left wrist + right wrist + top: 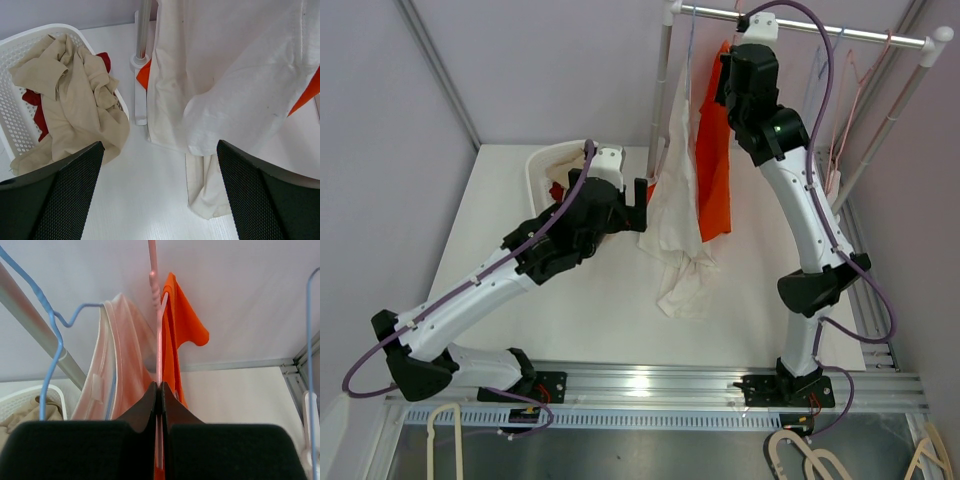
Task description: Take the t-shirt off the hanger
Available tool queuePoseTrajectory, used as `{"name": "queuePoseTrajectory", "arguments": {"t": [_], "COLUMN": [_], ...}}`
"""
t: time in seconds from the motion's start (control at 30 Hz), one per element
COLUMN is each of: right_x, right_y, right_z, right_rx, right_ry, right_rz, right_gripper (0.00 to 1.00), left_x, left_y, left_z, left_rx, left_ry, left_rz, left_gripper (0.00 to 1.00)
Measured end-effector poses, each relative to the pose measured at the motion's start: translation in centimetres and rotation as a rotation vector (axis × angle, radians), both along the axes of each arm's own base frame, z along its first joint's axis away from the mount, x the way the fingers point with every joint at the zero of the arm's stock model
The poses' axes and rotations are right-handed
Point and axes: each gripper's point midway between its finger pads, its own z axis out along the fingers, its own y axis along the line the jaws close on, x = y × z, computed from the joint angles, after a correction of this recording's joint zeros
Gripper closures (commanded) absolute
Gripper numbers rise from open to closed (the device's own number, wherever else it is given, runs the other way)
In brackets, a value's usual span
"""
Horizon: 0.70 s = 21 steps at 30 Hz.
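An orange t-shirt (714, 160) hangs on a pink hanger (158, 315) from the rack's rail (800, 25). A white t-shirt (676, 200) hangs beside it on a blue hanger (52, 345), its hem pooled on the table. My right gripper (724, 66) is up by the rail; in the right wrist view it (160, 389) is shut on the pink hanger, with the orange shirt (181, 330) just right of it. My left gripper (643, 208) is open and empty, well above the table beside the white shirt's left edge. In the left wrist view it (159, 150) faces the white shirt (225, 75).
A white basket (538, 162) holding beige (75, 100) and red clothes stands at the table's back left, next to the rack post (142, 45). Empty hangers (850, 70) hang on the rail's right end. More hangers (800, 455) lie below the arm bases.
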Motion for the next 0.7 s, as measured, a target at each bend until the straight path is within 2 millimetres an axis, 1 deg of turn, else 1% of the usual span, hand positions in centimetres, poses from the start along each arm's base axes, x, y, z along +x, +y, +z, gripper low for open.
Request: {"name": "queuePoseTrajectory", "arguments": {"t": [0.1, 0.2, 0.3, 0.37, 0.47, 0.63, 0.7], "right_x": [-0.1, -0.4, -1.2, -2.1, -4.8, -11.2, -13.4], "right_y": [-0.2, -0.4, -0.8, -1.2, -1.6, -0.8, -0.8], "right_z": [1.6, 2.9, 4.1, 5.0, 5.5, 5.7, 5.9], "right_rx": [0.004, 0.002, 0.007, 0.016, 0.019, 0.04, 0.062], "right_ry": [-0.045, -0.08, -0.103, -0.116, -0.114, -0.104, -0.106], "right_rz": [0.004, 0.008, 0.009, 0.012, 0.008, 0.027, 0.043], "right_gripper": [1.0, 1.0, 1.0, 1.0, 1.0, 1.0, 1.0], "left_x": [-0.1, -0.3, -0.7, -1.6, -4.0, -6.6, -8.1], "left_y": [0.1, 0.4, 0.3, -0.4, -2.1, -4.5, -6.1], "left_z": [0.2, 0.6, 1.5, 2.5, 3.8, 7.0, 7.9], "left_rx": [-0.003, 0.0, 0.003, 0.005, -0.007, -0.062, -0.067], "left_ry": [-0.007, -0.022, -0.069, -0.132, -0.233, -0.387, -0.464], "left_rz": [-0.003, -0.012, -0.03, -0.068, -0.175, -0.303, -0.36], "left_gripper": [0.01, 0.01, 0.0, 0.01, 0.01, 0.01, 0.01]}}
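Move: The right fingers are already shut on the pink hanger. Its orange t-shirt hangs about 8 cm ahead of them and 22 cm below, and the rail it hooks on lies some 14 cm ahead and 10 cm up. The white shirt hangs roughly 9 cm left of the right hand, 10 cm ahead and 24 cm below. For the left hand the orange t-shirt lies some 25 cm ahead, 19 cm to the right and 8 cm below. Up first, by about 5 cm, then back towards the robot by some 13 cm, the right hand keeps its pinch on the pink hanger and draws it away from the rail. Meanwhile the open left hand backs off, rises and swings right, tipping its fingers up and turning clockwise to face the orange t-shirt, touching nothing. ##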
